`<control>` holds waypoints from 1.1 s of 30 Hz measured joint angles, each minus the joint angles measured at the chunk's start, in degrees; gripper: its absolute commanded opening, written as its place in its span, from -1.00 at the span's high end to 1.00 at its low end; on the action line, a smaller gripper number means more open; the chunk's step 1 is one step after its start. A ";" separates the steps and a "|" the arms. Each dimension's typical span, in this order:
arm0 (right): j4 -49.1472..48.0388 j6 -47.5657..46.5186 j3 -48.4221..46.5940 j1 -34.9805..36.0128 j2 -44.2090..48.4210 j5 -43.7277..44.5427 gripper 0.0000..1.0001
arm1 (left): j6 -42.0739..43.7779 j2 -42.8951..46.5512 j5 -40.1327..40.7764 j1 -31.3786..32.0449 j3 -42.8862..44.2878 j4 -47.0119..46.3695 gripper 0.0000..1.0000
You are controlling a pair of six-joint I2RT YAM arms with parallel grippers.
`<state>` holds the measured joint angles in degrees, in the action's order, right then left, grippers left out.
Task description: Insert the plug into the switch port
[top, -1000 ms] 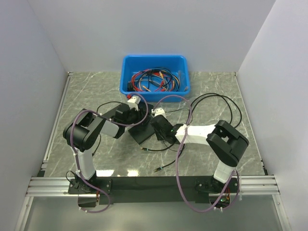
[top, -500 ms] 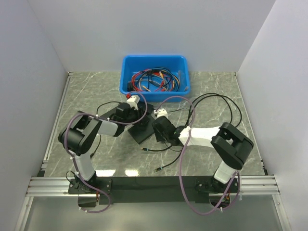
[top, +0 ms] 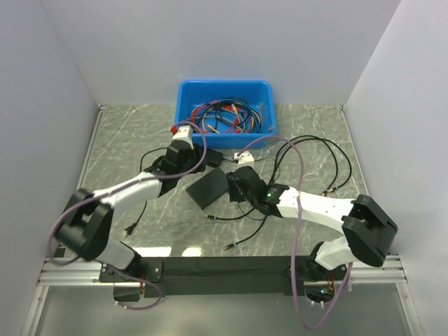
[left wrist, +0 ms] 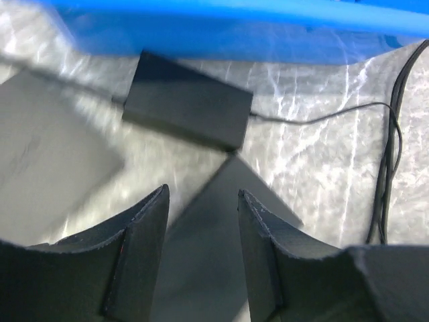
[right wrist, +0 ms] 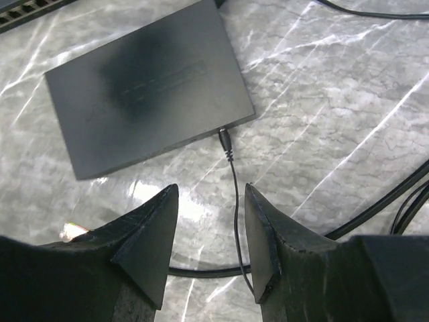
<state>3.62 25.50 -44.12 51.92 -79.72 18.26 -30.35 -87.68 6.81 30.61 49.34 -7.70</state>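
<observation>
The switch (right wrist: 144, 87) is a flat black box lying on the marble table (top: 208, 189). The plug (right wrist: 225, 139) sits against the switch's near edge with its tip in a port, and its thin black cable runs back between my right fingers. My right gripper (right wrist: 209, 194) stands open a little behind the plug, touching neither plug nor cable. In the top view it (top: 234, 190) is just right of the switch and hides the plug. My left gripper (left wrist: 201, 198) is open and empty over a dark flat corner, near the switch's far side (top: 192, 161).
A blue bin (top: 224, 83) of red, blue and black cables stands at the back. A black brick adapter (left wrist: 188, 100) lies in front of it. Thick black cables (top: 315, 147) loop at the right. Two loose cable ends (top: 210, 218) (top: 227, 246) lie in front of the switch.
Both grippers have opened and drawn back from the switch. The right one let go of the plug. The left arm lifted and swung left.
</observation>
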 measured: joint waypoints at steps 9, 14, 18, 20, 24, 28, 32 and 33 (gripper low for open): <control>3.58 3.67 -9.97 -7.63 -9.18 -2.10 0.01 | -13.75 11.21 13.64 13.66 -11.96 12.61 0.00; 2.69 4.22 -12.55 -11.02 -13.60 -5.09 0.01 | -21.24 14.73 16.94 18.47 -18.60 15.19 -0.02; 0.87 4.57 -14.19 -11.72 -19.23 -9.09 0.01 | -24.44 15.78 19.17 18.64 -19.89 15.28 -0.04; 0.11 4.83 -14.49 -11.82 -21.62 -10.73 0.01 | -25.18 15.13 20.44 18.67 -19.85 14.82 -0.04; -2.49 5.79 -15.47 -11.87 -24.09 -13.29 0.01 | -26.21 13.07 22.03 18.67 -19.15 13.03 -0.04; -4.57 6.25 -15.28 -12.11 -24.68 -14.80 0.03 | -26.32 11.74 22.77 18.32 -19.10 10.51 -0.03; -9.25 7.61 -12.33 -12.76 -24.30 -16.79 0.05 | -26.14 10.38 23.04 16.20 -19.10 7.85 -0.01; -10.82 8.41 -11.06 -12.94 -24.00 -17.64 0.06 | -25.94 10.03 22.99 15.37 -19.10 7.10 -0.01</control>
<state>-7.20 33.91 -55.18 38.98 -103.72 0.62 -56.29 -77.65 29.80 45.98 30.24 -0.60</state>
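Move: The black switch lies about 4 cm ahead of the right hand, 9 cm to its left and 8 cm below; its inserted thin plug is some 4 cm ahead and 2 cm left, while a loose connector is 5 cm back and 7 cm left. From the left hand, the switch is about 8 cm back, 2 cm right and 10 cm below. From there the small black box is 3 cm ahead and 2 cm right, the ported box 1 cm back and 11 cm left. The switch is approached at both ends by half-open grippers. The right sweeps about 8 cm forward, then sinks 6 cm and edges left to its vented right end, tipping down some 15 degrees and rolling left side up. The left swings back 14 cm while dropping to the near-left end, turns counter-clockwise, then creeps forward about 3 cm at that height. ##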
